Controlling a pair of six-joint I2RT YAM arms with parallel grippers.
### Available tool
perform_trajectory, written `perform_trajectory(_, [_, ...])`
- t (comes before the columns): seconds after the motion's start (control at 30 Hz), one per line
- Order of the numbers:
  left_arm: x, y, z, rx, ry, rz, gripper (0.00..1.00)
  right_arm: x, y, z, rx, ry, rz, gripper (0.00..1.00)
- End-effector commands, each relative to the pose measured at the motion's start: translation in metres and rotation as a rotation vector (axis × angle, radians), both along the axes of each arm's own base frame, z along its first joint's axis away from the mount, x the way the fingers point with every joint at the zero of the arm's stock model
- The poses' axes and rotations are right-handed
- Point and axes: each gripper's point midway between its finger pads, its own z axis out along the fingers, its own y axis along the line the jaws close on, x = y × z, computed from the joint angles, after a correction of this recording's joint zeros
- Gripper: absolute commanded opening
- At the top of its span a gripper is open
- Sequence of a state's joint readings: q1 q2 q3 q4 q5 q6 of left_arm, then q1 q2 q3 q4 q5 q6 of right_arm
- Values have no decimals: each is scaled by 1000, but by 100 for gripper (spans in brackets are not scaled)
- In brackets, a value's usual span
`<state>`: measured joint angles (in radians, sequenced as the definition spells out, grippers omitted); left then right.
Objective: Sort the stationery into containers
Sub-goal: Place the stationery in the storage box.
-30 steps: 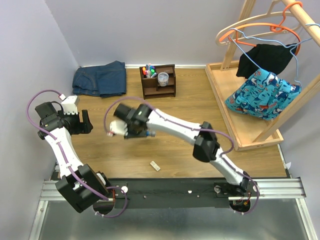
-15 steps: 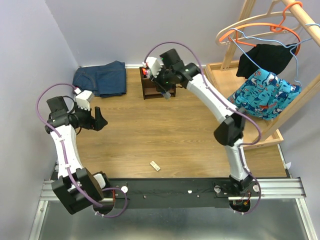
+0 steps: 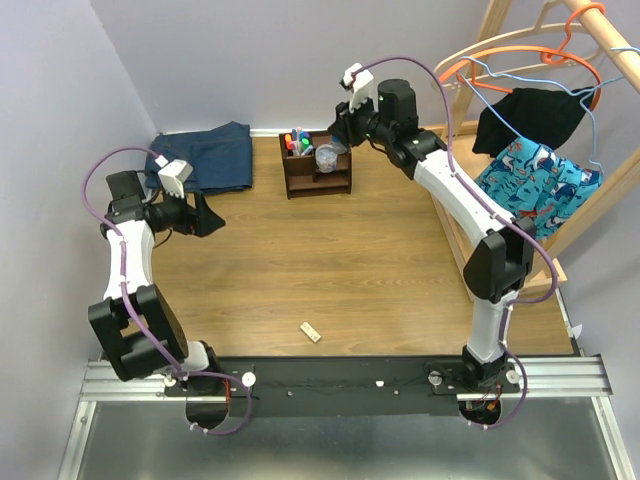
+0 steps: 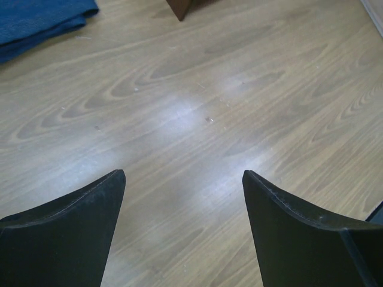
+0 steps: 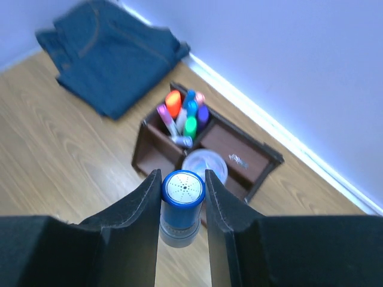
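My right gripper [image 5: 183,179] is shut on a short blue-grey cylinder [image 5: 182,209] with a white dotted top, held in the air just in front of the dark brown organiser [image 5: 233,146]. Its tall section holds several markers and highlighters [image 5: 184,113]. A clear round tub [image 5: 210,162] sits in a lower compartment. In the top view the right gripper [image 3: 345,125] hovers at the organiser's [image 3: 336,186] back right, near the tub [image 3: 326,156]. A small beige block [image 3: 311,331] lies near the front edge. My left gripper [image 3: 205,215] [image 4: 184,176] is open over bare wood at the left.
Folded blue jeans [image 3: 200,157] lie at the back left, also in the right wrist view [image 5: 108,54]. A big light-wood tray [image 3: 470,240] with a rack, hangers and patterned clothing [image 3: 525,190] fills the right side. The wall runs close behind the organiser.
My right arm has swung from the table's middle to the back, carrying the cylinder up beside the organiser. My left arm has drawn back and moved slightly to the right.
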<state>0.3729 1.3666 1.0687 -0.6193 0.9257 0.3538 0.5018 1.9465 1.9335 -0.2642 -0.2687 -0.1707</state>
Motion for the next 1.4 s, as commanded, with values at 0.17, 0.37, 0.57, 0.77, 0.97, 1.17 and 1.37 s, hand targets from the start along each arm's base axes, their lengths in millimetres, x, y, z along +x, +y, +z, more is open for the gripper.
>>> perform_trajectory(0.17, [42, 27, -1, -81, 28, 129, 89, 35, -15, 2, 209, -99, 30, 28])
perform_trajectory(0.37, [55, 42, -8, -26, 71, 172, 89, 31, -26, -4, 233, -209, 70, 28])
perform_trajectory(0.57, [58, 54, -23, 75, 132, 163, 89, 28, -17, -19, 230, -282, 143, 28])
perform_trajectory(0.77, [55, 57, -32, 123, 158, 157, 91, 35, -14, -23, 233, -338, 157, 28])
perform_trajectory(0.97, [48, 62, -41, 164, 186, 155, 91, 40, -11, -36, 211, -389, 173, 28])
perform_trajectory(1.17, [46, 62, -48, 167, 195, 156, 91, 41, -13, -55, 177, -408, 169, 28])
perform_trajectory(1.37, [50, 63, -51, 164, 198, 159, 91, 39, -14, -69, 165, -392, 170, 28])
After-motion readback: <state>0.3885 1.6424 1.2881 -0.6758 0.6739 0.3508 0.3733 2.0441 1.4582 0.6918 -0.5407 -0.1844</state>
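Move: Inside the storage box is where the bottle in the right fingers is headed: the box's middle lies about 11 cm ahead of the right hand, 7 cm to its left and some 26 cm below. The clear cup in it is about 12 cm ahead and 5 cm left, 24 cm below; the upright markers are roughly 16 cm ahead and 13 cm left, 22 cm below. From the left hand, the box is about 28 cm ahead, 26 cm right and 13 cm below. Keeping its grip on the blue-capped bottle, the right hand comes down towards the storage box while edging forward and slightly right, lifts again by about 3 cm, then sinks once more, ending about 6 cm lower and 4 cm farther out. Its fingers tip up some 20 degrees to near level. The left hand, empty and open, drifts left, forward and down, easing back slightly late on. ##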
